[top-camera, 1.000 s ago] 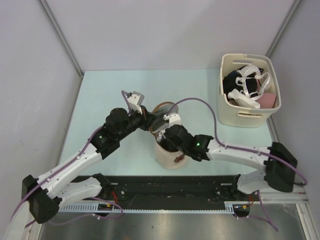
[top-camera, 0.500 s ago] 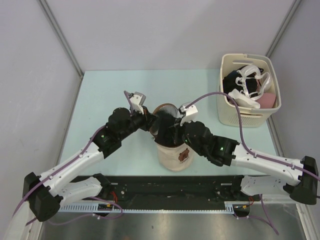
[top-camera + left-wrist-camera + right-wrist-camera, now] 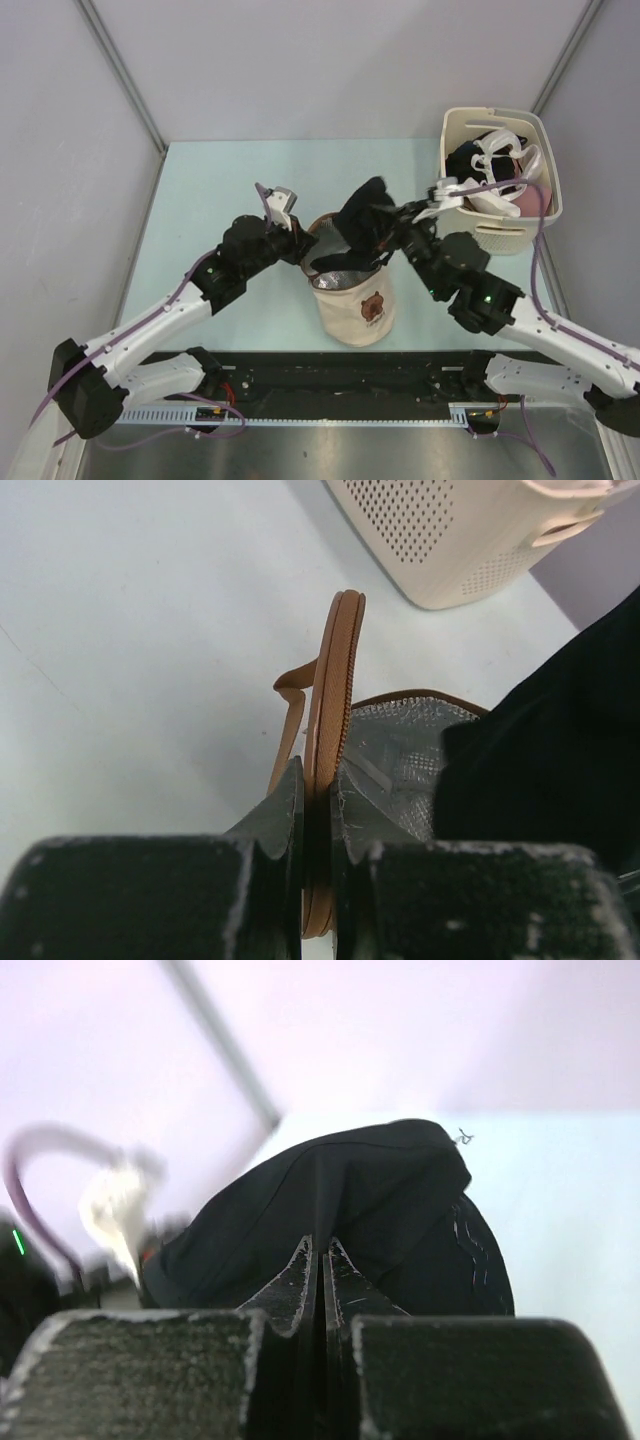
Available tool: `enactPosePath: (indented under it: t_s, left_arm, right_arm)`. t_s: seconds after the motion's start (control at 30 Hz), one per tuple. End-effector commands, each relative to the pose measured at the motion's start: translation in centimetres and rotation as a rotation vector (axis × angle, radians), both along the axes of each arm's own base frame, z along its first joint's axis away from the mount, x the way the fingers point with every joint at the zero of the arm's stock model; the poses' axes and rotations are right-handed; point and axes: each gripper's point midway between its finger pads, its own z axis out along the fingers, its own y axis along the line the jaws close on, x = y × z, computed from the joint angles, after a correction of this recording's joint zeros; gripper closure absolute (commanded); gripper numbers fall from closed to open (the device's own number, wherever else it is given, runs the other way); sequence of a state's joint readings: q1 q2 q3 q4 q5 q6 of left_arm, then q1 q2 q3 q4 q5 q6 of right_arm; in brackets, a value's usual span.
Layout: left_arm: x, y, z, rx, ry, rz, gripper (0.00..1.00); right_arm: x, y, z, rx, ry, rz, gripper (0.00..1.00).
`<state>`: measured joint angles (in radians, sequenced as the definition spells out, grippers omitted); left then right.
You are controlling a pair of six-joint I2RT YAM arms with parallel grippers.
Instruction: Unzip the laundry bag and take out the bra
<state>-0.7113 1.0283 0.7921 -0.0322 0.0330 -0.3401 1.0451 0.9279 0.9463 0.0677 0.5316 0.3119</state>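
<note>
The cream laundry bag (image 3: 355, 305) stands upright mid-table, its mouth open and its grey mesh lining (image 3: 400, 760) showing. My left gripper (image 3: 297, 243) is shut on the bag's brown zipper rim (image 3: 335, 710), which is pinched between the fingers (image 3: 318, 800). A black bra (image 3: 360, 232) hangs above the bag's mouth, its lower end still draped at the opening. My right gripper (image 3: 392, 222) is shut on the bra, with the fabric (image 3: 380, 1190) clamped between its jaws (image 3: 322, 1260).
A rigid cream plastic basket (image 3: 460, 215) holding white, black and pink garments stands at the back right, close to the right arm's wrist. The pale green table (image 3: 220, 180) ends at grey walls behind and on both sides.
My right gripper has risen out of the bag's mouth and moved up and right, drawing the black bra out with it. The left gripper has kept hold of the rim.
</note>
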Motion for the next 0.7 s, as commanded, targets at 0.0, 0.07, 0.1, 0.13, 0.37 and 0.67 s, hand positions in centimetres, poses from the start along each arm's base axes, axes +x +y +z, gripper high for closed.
enactPosePath:
  t_s: [0.0,0.07,0.1,0.13,0.37,0.67]
  left_arm:
    - [0.4,-0.4,0.9,-0.011,-0.001,-0.002,1.0]
    - [0.5,-0.6,1.0,-0.011,0.002,-0.005,1.0]
    - [0.5,-0.7,1.1,-0.013,-0.001,-0.008,1.0]
    - [0.5,-0.7,1.1,-0.012,0.001,-0.008,1.0]
    - [0.4,-0.9,2.1,-0.011,-0.009,-0.026,0.99]
    - [-0.1,-1.5,4.0,-0.037,-0.032,-0.072,1.0]
  right_arm:
    - [1.6,-5.3,7.2,0.197,-0.162,-0.15,1.0]
    - [1.9,-6.8,8.8,0.25,-0.202,-0.18,1.0]
    - [2.4,-8.0,9.6,0.275,-0.223,-0.214,1.0]
    - [2.7,-8.6,10.0,0.282,-0.237,-0.236,1.0]
    - [5.8,-16.5,15.2,0.21,-0.384,-0.547,1.0]
    - [13.5,-27.1,18.3,0.115,-0.494,-0.857,1.0]
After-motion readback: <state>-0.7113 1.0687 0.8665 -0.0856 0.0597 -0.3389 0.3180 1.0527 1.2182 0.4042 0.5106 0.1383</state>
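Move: The laundry basket, where the black garment pinched in the right hand is headed, stands about 15 cm ahead of that hand, 28 cm to its right and 24 cm below. The white bra lies on top of the basket's contents, roughly 14 cm ahead, 28 cm right and 15 cm below. The open bag is some 5 cm back, 3 cm left and 27 cm below. From the left hand, the basket is about 12 cm ahead, 39 cm right and 12 cm below. Sweeping fast to the right, some 23 cm, while rising and reaching forward, the right arm carries the pinched black garment from above the bag out over the laundry basket. Its wrist swings clockwise roughly 45 degrees and the fingers tilt upward, staying shut. The left hand keeps its pinch on the bag's brown-edged lid, dipping slightly and then lifting again. ##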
